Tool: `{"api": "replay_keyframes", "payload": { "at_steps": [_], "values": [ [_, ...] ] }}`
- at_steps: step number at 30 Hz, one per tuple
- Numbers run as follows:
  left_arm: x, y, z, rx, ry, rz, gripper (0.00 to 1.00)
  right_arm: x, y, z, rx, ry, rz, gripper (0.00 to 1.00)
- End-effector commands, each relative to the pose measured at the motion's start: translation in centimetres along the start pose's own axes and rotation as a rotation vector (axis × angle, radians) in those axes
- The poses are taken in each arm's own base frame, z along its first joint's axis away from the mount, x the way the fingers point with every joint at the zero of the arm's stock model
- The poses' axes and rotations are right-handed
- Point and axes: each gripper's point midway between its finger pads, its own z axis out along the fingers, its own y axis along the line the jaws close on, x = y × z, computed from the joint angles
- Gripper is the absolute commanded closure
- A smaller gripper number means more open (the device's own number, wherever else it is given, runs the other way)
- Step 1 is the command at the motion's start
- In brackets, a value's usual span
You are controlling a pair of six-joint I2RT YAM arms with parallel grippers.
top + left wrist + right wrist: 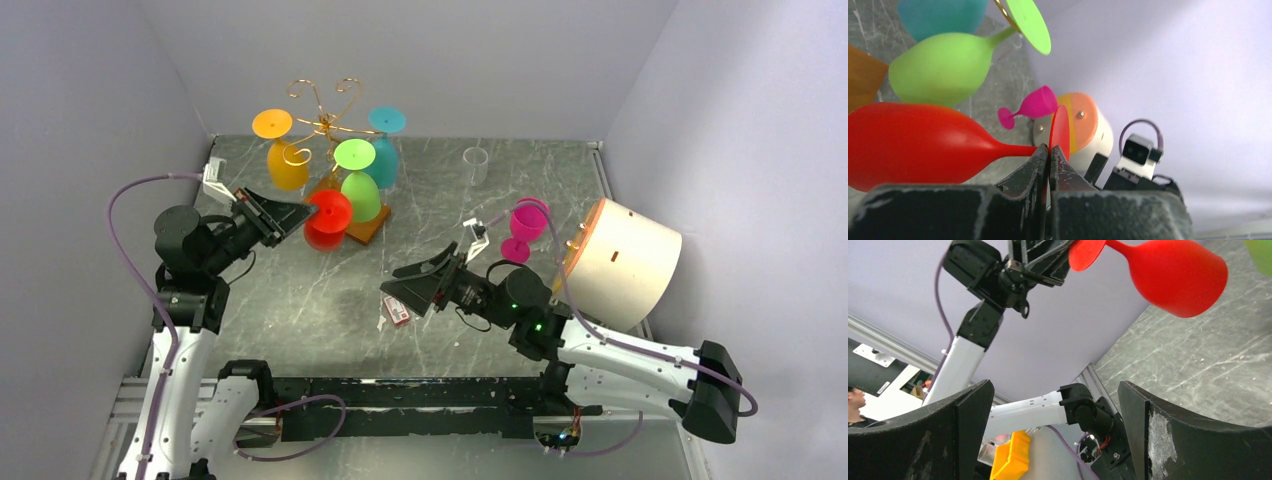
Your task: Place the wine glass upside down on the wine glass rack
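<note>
The red wine glass [326, 218] hangs in the air just in front and left of the wine glass rack [322, 115], a gold wire stand on a brown wooden base [370, 228]. My left gripper [303, 213] is shut on the rim of the glass's round foot. In the left wrist view the jaws [1049, 150] pinch the thin red disc, and the bowl [913, 145] points away to the left. My right gripper [398, 284] stands wide open and empty over the table's middle. Between its fingers [1055, 390] there is only air, with the red glass [1173, 275] off to the left.
Orange [285, 160], teal [383, 155] and green [358, 185] glasses hang upside down on the rack. A pink glass [525, 228] stands upright beside a white drum with an orange face [625, 262]. A clear cup [476, 165] stands at the back. A small red-and-white box [397, 312] lies below the right gripper.
</note>
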Motion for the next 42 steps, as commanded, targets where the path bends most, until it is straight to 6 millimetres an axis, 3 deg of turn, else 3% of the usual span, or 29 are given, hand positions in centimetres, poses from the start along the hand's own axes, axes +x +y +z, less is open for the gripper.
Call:
{"api": "replay_keyframes", "payload": {
  "at_steps": [1,12,27,42],
  "values": [
    [-3.3,-2.4,0.7,0.079,-0.144,-0.091,0.93,-0.9,0.4,-0.7,-0.002,-0.028,-0.025,0.00],
    [-9.5,-0.7,0.8,-0.210,-0.364,-0.245,0.93,-1.7,1.2,-1.5,-0.003,-0.042,-0.049,0.00],
    [-8.3,0.3,3.6,-0.158,-0.248,-0.352,0.93,-1.6,0.9,-1.1,0.005,-0.030,-0.076,0.00],
    [-10.8,0.1,5.2,-0.132,-0.286,-0.276,0.93,-1.3,0.9,-0.6,-0.001,-0.012,-0.089,0.00]
  ]
}}
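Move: My left hand already holds the red wine glass upside down by its foot; the rack's empty front-left curl is about 12 cm ahead, 3 cm left and roughly at hand height. The rack's hub is some 19 cm ahead and 2 cm right. The hung green glass is about 11 cm ahead and 8 cm right, the orange one 19 cm ahead and 10 cm left, both middles some 6 or 7 cm lower. From my right hand the curl is about 22 cm ahead, 18 cm left, 4 cm higher. I carry the red glass forward about 10 cm towards the front-left curl, drifting some 4 cm left. I rise around 6 cm on the way, sink about 4 cm beside the green glass, then ease the last couple of centimetres forward. My left wrist turns roughly 20 degrees counter-clockwise and tips down some 15; the fingers keep their pinch on the foot. ##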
